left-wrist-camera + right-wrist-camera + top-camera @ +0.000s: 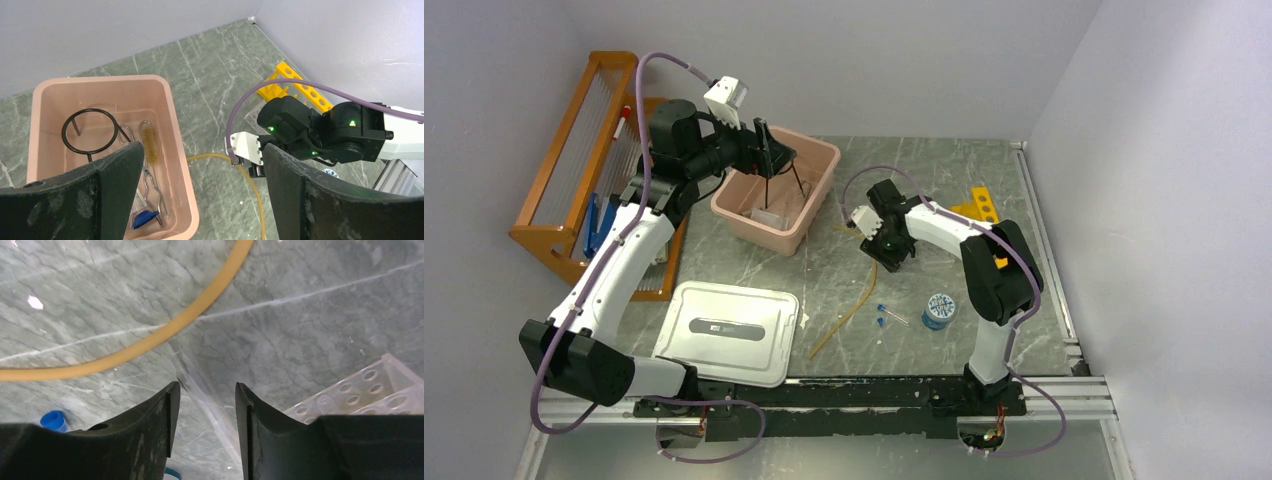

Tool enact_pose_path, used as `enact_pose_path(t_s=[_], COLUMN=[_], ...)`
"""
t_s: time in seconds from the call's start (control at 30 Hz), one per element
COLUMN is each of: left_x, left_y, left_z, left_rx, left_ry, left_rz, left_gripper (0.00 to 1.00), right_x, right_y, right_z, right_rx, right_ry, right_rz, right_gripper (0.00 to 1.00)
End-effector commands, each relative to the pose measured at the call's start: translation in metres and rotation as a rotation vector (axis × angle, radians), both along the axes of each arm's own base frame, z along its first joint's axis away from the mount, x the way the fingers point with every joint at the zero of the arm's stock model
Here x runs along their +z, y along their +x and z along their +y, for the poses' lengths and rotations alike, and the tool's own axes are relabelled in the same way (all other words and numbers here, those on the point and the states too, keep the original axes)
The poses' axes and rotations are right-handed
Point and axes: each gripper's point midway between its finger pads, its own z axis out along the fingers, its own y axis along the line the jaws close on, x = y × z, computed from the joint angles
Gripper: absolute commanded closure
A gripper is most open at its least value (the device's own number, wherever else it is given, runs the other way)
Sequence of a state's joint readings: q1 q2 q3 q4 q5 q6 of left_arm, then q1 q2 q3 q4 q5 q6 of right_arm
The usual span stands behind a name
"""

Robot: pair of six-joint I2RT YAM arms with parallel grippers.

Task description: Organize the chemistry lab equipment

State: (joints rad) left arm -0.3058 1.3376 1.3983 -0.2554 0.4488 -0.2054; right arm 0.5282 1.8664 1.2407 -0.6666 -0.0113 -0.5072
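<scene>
My left gripper (769,150) (200,155) hangs open and empty above the pink tub (759,232) (175,130). In the tub lie the black tripod ring (90,109), a brush (147,142), a bent wire piece (150,187) and a blue piece (145,218). The tan rubber tube (849,310) (165,332) curves across the table. My right gripper (889,252) (206,390) is low over the table, its fingers apart on either side of a clear, thin tube (212,405). Tiny blue-capped vials (881,315) lie near the tube. The yellow tube rack (979,205) (295,85) is at the back right.
The white lid (724,330) lies front left. The orange wooden rack (574,170) stands along the left wall. A blue-and-white round item (939,310) sits right of the vials. A clear holed rack (370,390) is beside my right fingers. Walls close in at the back, left and right.
</scene>
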Motion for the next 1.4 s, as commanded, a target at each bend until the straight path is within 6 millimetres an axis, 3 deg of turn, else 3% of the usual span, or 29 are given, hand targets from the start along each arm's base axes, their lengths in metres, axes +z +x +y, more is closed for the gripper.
enact_pose_path(t_s=[0.0, 0.23, 0.37, 0.47, 0.6, 0.77, 1.0, 1.13, 1.37], left_x=[0.021, 0.022, 0.023, 0.020, 0.018, 0.012, 0.001, -0.006, -0.022], left_y=[0.005, 0.011, 0.011, 0.010, 0.009, 0.007, 0.002, -0.007, -0.025], left_z=[-0.003, -0.008, -0.011, -0.013, -0.015, -0.014, -0.014, -0.028, -0.063], left_rx=[0.008, -0.002, -0.016, -0.023, -0.021, -0.006, 0.019, -0.047, -0.135], left_ry=[0.001, -0.011, -0.023, -0.030, -0.034, -0.050, -0.088, -0.102, -0.185], left_rz=[-0.063, -0.060, -0.057, -0.050, -0.044, -0.029, -0.008, -0.002, -0.001], left_gripper=[0.08, 0.09, 0.09, 0.09, 0.08, 0.07, 0.03, 0.11, 0.13], right_x=[0.000, -0.015, -0.017, -0.012, 0.007, 0.050, 0.125, 0.171, 0.251], right_y=[-0.006, -0.022, -0.020, -0.015, 0.000, 0.019, 0.032, 0.041, 0.044], right_z=[-0.002, 0.000, 0.001, 0.004, 0.013, 0.030, 0.044, 0.050, 0.065], right_rx=[0.072, 0.125, 0.130, 0.130, 0.132, 0.140, 0.090, 0.009, -0.169], right_ry=[0.045, 0.061, 0.064, 0.080, 0.132, 0.253, 0.461, 0.631, 1.006], right_rz=[0.077, 0.173, 0.168, 0.137, 0.032, -0.154, -0.417, -0.550, -0.640], right_gripper=[0.53, 0.61, 0.74, 0.83, 0.89, 0.91, 0.91, 0.92, 0.92])
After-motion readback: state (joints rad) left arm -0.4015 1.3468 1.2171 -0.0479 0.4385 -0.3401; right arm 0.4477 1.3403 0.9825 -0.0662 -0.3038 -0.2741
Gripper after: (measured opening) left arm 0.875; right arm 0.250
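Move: The glass tube lies flat on the table under the right fingers, its middle roughly 3 cm to their right, 1 cm back and 1 cm below. Some 7 cm ahead and 9 cm right of that hand lies the clear rack; the blue-lidded jar is 9 cm back and 8 cm right, the yellow hose's middle about 4 cm back and 7 cm left. From the left hand, high over the bin, the tube lies some 22 cm right, 5 cm back and 34 cm below. Back by barely 2 cm and a touch down, the right hand closes its half-open fingers on the glass tube and pinches it, then swings it up off the table about 19 cm, drifting some 5 cm forward and left, its fingertips tilting up by about 50 degrees to point forward-left. Late on, the open, empty left hand sinks and shifts right about 4 cm each, towards the tube. ##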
